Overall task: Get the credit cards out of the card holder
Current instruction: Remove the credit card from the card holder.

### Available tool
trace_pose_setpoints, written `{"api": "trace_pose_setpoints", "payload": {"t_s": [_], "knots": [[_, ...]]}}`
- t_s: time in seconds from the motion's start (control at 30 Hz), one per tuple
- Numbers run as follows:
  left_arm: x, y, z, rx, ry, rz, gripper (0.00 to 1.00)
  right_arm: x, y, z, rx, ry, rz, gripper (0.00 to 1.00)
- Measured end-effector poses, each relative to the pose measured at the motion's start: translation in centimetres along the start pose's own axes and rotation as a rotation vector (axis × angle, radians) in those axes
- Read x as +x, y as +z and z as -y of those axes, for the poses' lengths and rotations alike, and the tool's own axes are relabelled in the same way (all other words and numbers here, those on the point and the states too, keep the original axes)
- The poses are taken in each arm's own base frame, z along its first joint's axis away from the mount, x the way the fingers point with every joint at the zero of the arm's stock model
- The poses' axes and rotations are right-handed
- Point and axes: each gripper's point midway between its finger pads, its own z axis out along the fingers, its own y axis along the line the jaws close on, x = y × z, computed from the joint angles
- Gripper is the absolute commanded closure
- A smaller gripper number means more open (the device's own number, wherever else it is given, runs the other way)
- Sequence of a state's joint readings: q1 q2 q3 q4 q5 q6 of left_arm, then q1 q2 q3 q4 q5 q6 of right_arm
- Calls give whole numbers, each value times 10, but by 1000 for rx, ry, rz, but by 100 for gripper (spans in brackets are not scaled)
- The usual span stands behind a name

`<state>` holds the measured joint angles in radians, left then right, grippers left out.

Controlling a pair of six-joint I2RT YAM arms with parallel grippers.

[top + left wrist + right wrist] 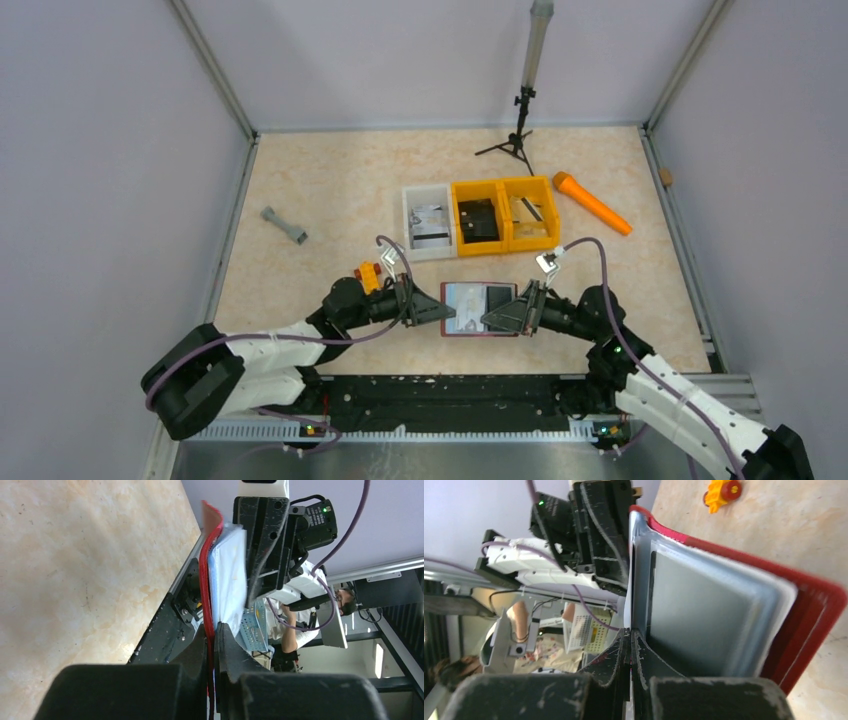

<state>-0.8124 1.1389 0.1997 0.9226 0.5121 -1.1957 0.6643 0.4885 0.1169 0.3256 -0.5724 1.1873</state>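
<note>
The dark red card holder (478, 310) hangs open between my two grippers, well above the table near its front edge. My left gripper (441, 309) is shut on the holder's red cover edge (204, 570), and its jaws (214, 630) pinch that edge. Pale credit cards (227, 575) stand in the pockets beside it. My right gripper (487, 318) is shut on the thin edge of a pale card (629, 580), which sits between its jaws (630, 633). Grey-white cards (696, 615) fill the red holder (806, 625) behind it.
A white bin (428, 222) and two orange bins (503, 212) with items stand behind the holder. An orange cone-shaped object (592, 203) lies at the right, a grey dumbbell (284, 225) at the left, a small tripod (517, 130) at the back. A red-and-yellow toy block (368, 273) sits by my left wrist.
</note>
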Motion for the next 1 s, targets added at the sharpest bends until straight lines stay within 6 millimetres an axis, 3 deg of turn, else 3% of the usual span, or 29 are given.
{"api": "trace_pose_setpoints", "payload": {"t_s": [0.23,0.6,0.87,1.0], "knots": [[-7,-9,17,26,44,48,100,-5,-3,11,90,-47,23,100],[-9,-17,14,-2,42,78,100,-7,-1,11,86,-51,26,100],[-9,-19,16,8,36,79,100,-7,4,-2,12,-46,13,76],[-8,-18,12,6,28,64,100,-7,7,-8,-21,-40,-2,71]]}}
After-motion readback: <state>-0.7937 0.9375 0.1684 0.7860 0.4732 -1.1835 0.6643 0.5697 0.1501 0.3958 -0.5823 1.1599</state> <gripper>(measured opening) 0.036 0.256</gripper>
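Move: Between the two hands, the credit card's middle lies about 4 cm left of the right hand and 2 cm ahead, near its height; the open card holder's middle is roughly 2 cm left, 2 cm ahead and 2 cm below. From the left hand, the card is some 3 cm to the right, level in height and straight across. The yellow toy stands about 20 cm left of the left hand, 14 cm ahead and 14 cm below. Drawing apart, the left hand keeps its pinch on the card holder's left edge and carries it about 2 cm up and 2 cm left, while the closed right fingers, still pinching the card's edge, dip about 1 cm, edging forward and right. The right fingers then open and rise some 2 cm, drifting left again beside the card's corner. ##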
